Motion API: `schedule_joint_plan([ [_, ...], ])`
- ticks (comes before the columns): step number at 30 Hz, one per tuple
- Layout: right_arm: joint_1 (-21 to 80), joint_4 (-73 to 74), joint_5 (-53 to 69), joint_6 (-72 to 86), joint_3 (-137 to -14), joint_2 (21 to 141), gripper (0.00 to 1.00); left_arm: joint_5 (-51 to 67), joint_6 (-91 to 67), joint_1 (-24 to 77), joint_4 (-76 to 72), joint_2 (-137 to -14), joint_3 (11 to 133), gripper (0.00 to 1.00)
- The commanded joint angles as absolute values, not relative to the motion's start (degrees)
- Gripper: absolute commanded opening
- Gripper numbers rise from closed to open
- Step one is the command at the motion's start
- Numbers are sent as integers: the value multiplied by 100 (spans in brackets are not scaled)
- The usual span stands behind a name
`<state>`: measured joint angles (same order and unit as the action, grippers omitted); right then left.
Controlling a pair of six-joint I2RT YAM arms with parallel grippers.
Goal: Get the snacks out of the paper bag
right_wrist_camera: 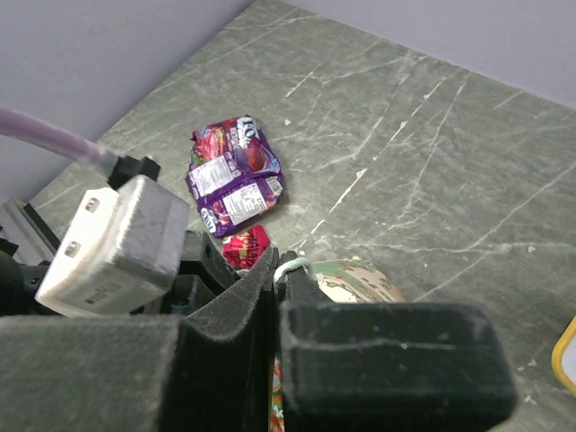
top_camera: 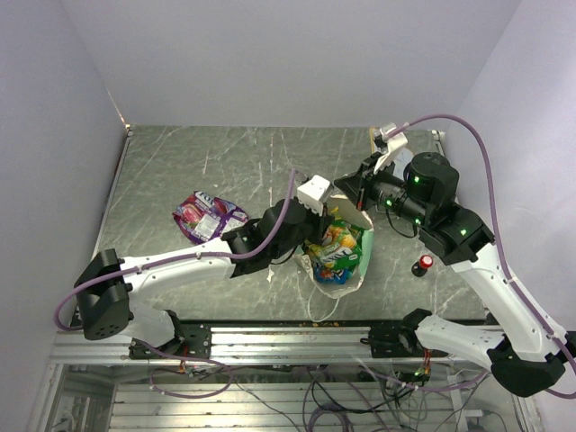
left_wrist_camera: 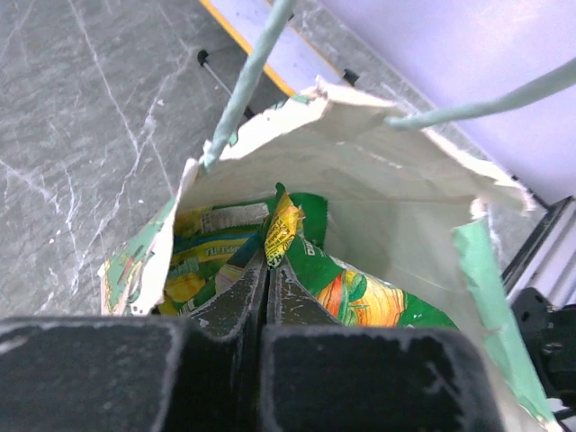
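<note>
The mint-green paper bag [top_camera: 353,270] stands open on the table, full of green and yellow snacks [top_camera: 335,247]. My left gripper [top_camera: 312,245] reaches into its mouth from the left. In the left wrist view, the left gripper [left_wrist_camera: 268,263] is shut on the crumpled yellow tip of a green snack packet [left_wrist_camera: 281,225] inside the bag [left_wrist_camera: 378,180]. My right gripper [right_wrist_camera: 290,267] is shut on the bag's pale string handle [right_wrist_camera: 292,264] and holds it up above the bag's rim [right_wrist_camera: 355,277]. A purple snack packet [right_wrist_camera: 236,175] and a small red one [right_wrist_camera: 245,245] lie on the table to the left of the bag.
A small black knob with a red cap [top_camera: 422,264] stands right of the bag. A whiteboard with a yellow edge [left_wrist_camera: 270,54] lies at the far right of the table. The purple packet lies beside the left arm.
</note>
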<state>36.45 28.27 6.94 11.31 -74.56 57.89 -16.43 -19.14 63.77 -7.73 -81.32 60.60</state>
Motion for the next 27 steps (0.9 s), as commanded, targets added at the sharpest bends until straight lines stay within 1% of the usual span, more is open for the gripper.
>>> schedule_joint_plan([
  [1,3639,2493,520,1005,-7712,5688,0,-1482,-2116,6328,-980,-7905,5892,7],
  [6,3639,2600,190,852,-7839,5672,0,-1222,-2199,6319,-1228,-7870,5852,7],
  [10,3636,2757,-292,788,-7837,5597,0,-818,-2127,6319,-1106,-7823,6202,7],
  [13,3641,2769,-604,671,-7799,5483,0,-765,-2069,6319,-959,-7678,6481,7],
  [20,3638,2799,-1305,646,-7678,5248,0,-1053,-1686,6256,-622,-7101,7020,7],
  [27,3639,2620,-1407,467,-7588,5232,0,-1480,-1364,5905,-42,-6443,7577,7],
])
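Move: The left hand already pinches a corner of the green-yellow snack; the middle of the paper bag is about 5 cm to its right, 3 cm back and 13 cm below. On the table some 23 cm below, a small red packet lies level with it about 20 cm to its left, and the purple snack 10 cm ahead and 33 cm left. From the right hand, which holds the bag's handle, the bag's middle is 3 cm back, straight below by about 25 cm. Back a couple of centimetres at first, then steeply up by about 16 cm and, late on, a little left, the left hand hoists the green-yellow snack by its pinched corner up from the bag, fingertips tilting upward some 15 degrees. The right hand keeps its shut grip on the handle and draws about 6 cm right, turning clockwise. ##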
